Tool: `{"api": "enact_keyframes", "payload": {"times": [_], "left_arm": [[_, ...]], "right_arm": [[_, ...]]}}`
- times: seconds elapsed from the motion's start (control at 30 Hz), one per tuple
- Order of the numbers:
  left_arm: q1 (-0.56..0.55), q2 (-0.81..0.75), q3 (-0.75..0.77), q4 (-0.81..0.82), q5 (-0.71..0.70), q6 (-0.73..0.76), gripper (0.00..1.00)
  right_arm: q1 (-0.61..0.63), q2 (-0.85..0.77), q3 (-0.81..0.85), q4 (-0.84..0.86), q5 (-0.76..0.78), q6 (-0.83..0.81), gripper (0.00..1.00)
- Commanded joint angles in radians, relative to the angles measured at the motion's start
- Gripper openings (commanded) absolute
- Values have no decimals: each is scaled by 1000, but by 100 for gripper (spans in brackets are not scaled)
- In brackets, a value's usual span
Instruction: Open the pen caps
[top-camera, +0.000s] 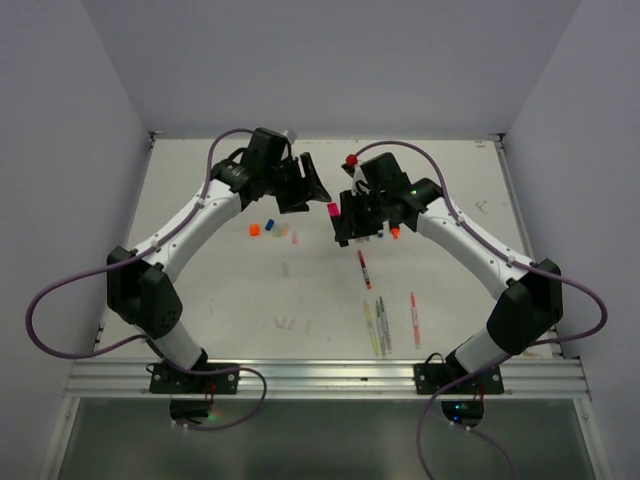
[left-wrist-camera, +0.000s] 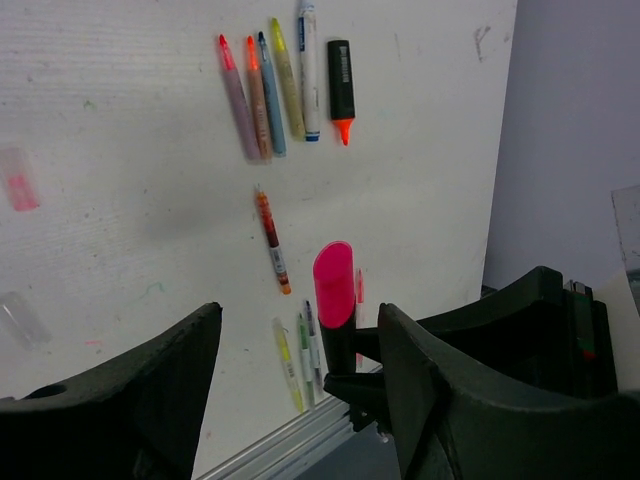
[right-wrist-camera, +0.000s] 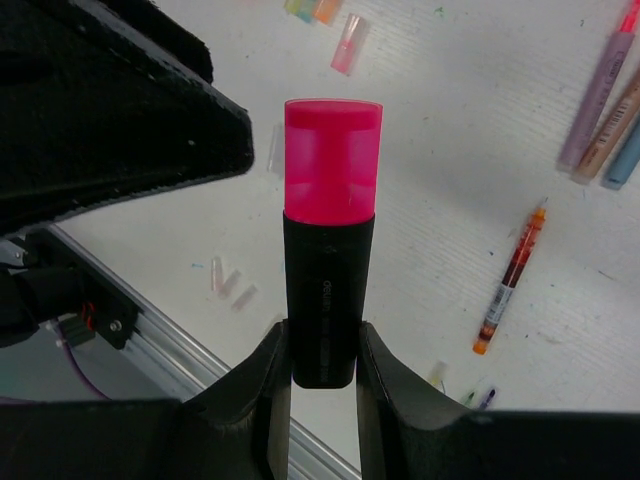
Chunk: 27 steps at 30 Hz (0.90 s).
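My right gripper (right-wrist-camera: 322, 338) is shut on the black body of a stubby highlighter (right-wrist-camera: 322, 300) and holds it up off the table. Its pink cap (right-wrist-camera: 332, 160) sits on the end that points away from the wrist. In the top view this gripper (top-camera: 345, 218) hangs mid-table with the pink cap (top-camera: 332, 209) towards the left arm. My left gripper (left-wrist-camera: 300, 314) is open. The pink cap (left-wrist-camera: 333, 283) shows in the gap between its fingers, nearer the right finger, touching neither. From above, the left gripper (top-camera: 300, 186) faces the cap from the left.
Loose caps (top-camera: 272, 229) in orange, blue and pink lie on the table below the left gripper. A red-brown pen (top-camera: 364, 268), a bundle of thin pens (top-camera: 378, 326) and a pink pen (top-camera: 414, 318) lie near the front. An uncapped black highlighter (left-wrist-camera: 341, 90) lies beside several pens (left-wrist-camera: 265, 95).
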Motion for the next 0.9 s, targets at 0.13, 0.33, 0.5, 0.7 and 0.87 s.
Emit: {"api": "enact_keyframes", "payload": {"times": [0.13,0.33,0.5,0.7,0.87], "left_arm": [[-44,35,46,17,4,-45,67],[-49,58,58,34,-8,-56,63],[-50,89,70,58,7,-71,56],[-52,99,75,77,12,-72,27],[-60,98,67,84,26,-77,0]], "right_arm": [[13,-37,27,26,-62,21,0],[13,-41,47,21,-82,34,0],[14,-40,47,32,-102,44,0],[16,-40,46,38,-106,44,0],[16,-26,67,50,-99,58,0]]}}
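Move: The pink cap of the black highlighter held in the right gripper lies about 5 cm to the left hand's right, 1 cm ahead and 3 cm below its open fingers; from the right hand it is roughly 5 cm ahead, 2 cm left and 3 cm up. On the table some 22 cm below the left hand, the red pen lies 13 cm right and 4 cm back, the row of open pens 15 cm right and 9 cm ahead, and a loose pink cap 5 cm left and 5 cm ahead. The left fingers come to pinch the pink cap: the open hand goes about 3 cm right towards the highlighter, sinking some 2 cm with barely any tilt, and then closes around the cap late on. The right hand keeps its grip on the black barrel and eases about 2 cm left, back and up, bringing the cap to the left hand. ##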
